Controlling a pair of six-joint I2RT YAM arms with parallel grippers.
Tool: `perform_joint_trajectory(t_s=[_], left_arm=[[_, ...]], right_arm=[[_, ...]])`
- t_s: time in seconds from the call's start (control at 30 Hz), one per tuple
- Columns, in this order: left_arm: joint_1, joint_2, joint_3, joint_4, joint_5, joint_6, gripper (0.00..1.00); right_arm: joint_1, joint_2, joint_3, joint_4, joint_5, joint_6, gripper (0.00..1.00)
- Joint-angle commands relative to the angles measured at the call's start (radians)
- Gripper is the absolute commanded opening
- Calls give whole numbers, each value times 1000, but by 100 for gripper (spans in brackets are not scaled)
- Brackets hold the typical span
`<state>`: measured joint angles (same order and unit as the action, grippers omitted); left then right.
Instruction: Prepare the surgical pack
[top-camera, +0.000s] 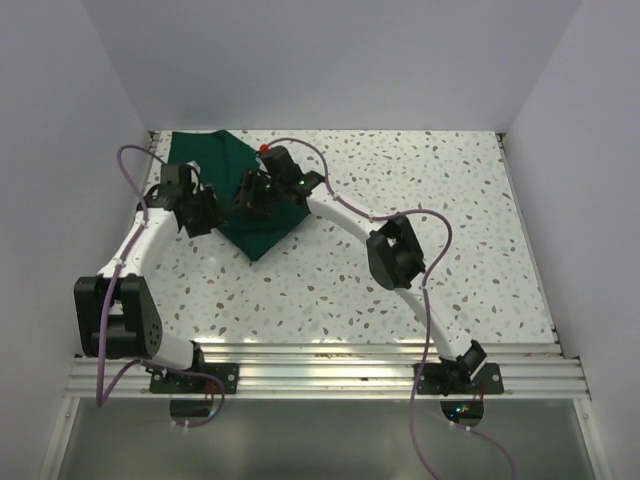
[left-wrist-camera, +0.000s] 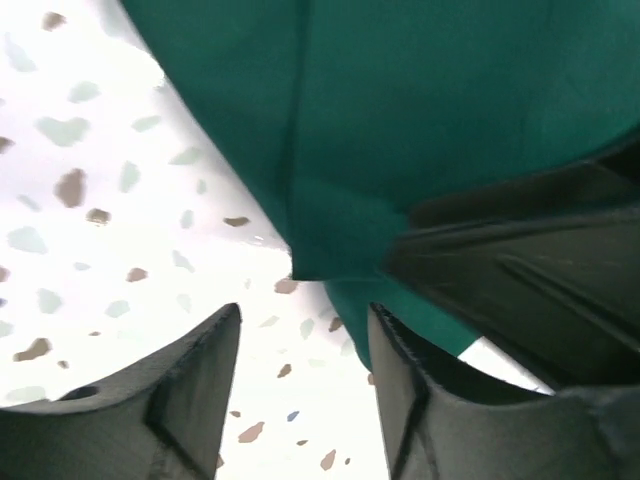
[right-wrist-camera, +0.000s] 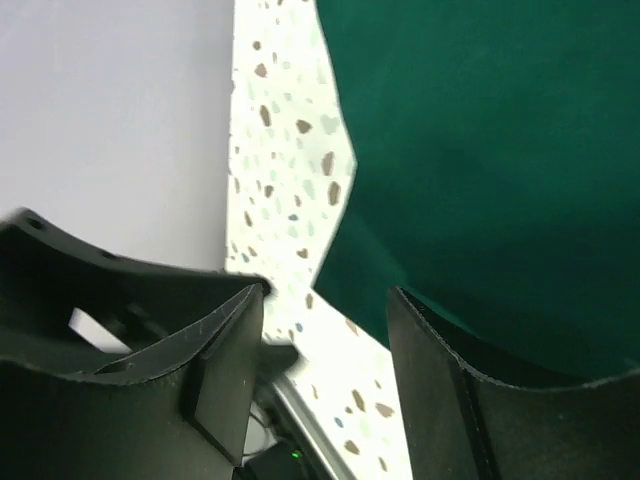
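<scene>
The surgical pack is a dark green cloth lying folded at the far left of the speckled table. No instruments or tray show. My left gripper hovers at the cloth's left edge. In the left wrist view it is open, with bare table and a cloth corner between its fingers. My right gripper is over the cloth's middle. In the right wrist view it is also open and holds nothing, with the cloth beside and under its right finger.
The two grippers are close together; the right one's dark body fills the right of the left wrist view. The left wall and back wall stand near the cloth. An aluminium rail runs along the near edge. Pink cables trail along both arms.
</scene>
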<state>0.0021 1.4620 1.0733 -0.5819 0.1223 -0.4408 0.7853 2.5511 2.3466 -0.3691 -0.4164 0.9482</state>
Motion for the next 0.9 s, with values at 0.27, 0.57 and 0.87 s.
perform_joint_trajectory(t_s=[0.27,0.57,0.87], left_arm=[[70,30,14,-10,17,17,17],[68,156,22,14,11,-12,4],[68,227,2,40,17,-38,1]], right_arm=[[-328,-163,-15,-116,76,-253,25],[-396,9,82,-32,-33,-262,0],[-370,84,5,91,-165,-210,0]])
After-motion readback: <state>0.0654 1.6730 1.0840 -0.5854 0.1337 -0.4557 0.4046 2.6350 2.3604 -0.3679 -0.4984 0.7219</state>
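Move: The green cloth's right corner lies some 16 cm ahead of the right hand and 22 cm to its right, roughly 9 cm lower; the cloth's near tip is about 7 cm back and 4 cm to the right of that hand. From the left hand, the cloth's left edge is about 5 cm ahead and 1 cm left, its near tip some 3 cm back and 8 cm right, both around 8 cm below. The green cloth, already let go, is left lying as the right hand sweeps about 24 cm right and 19 cm forward, rising slightly and shutting its empty fingers, then doubles back left and sinks some 8 cm towards the cloth's far right edge. The left hand shifts 2 cm left, shuts empty too, and drops about 7 cm beside the cloth's left edge, tipping steeper. ##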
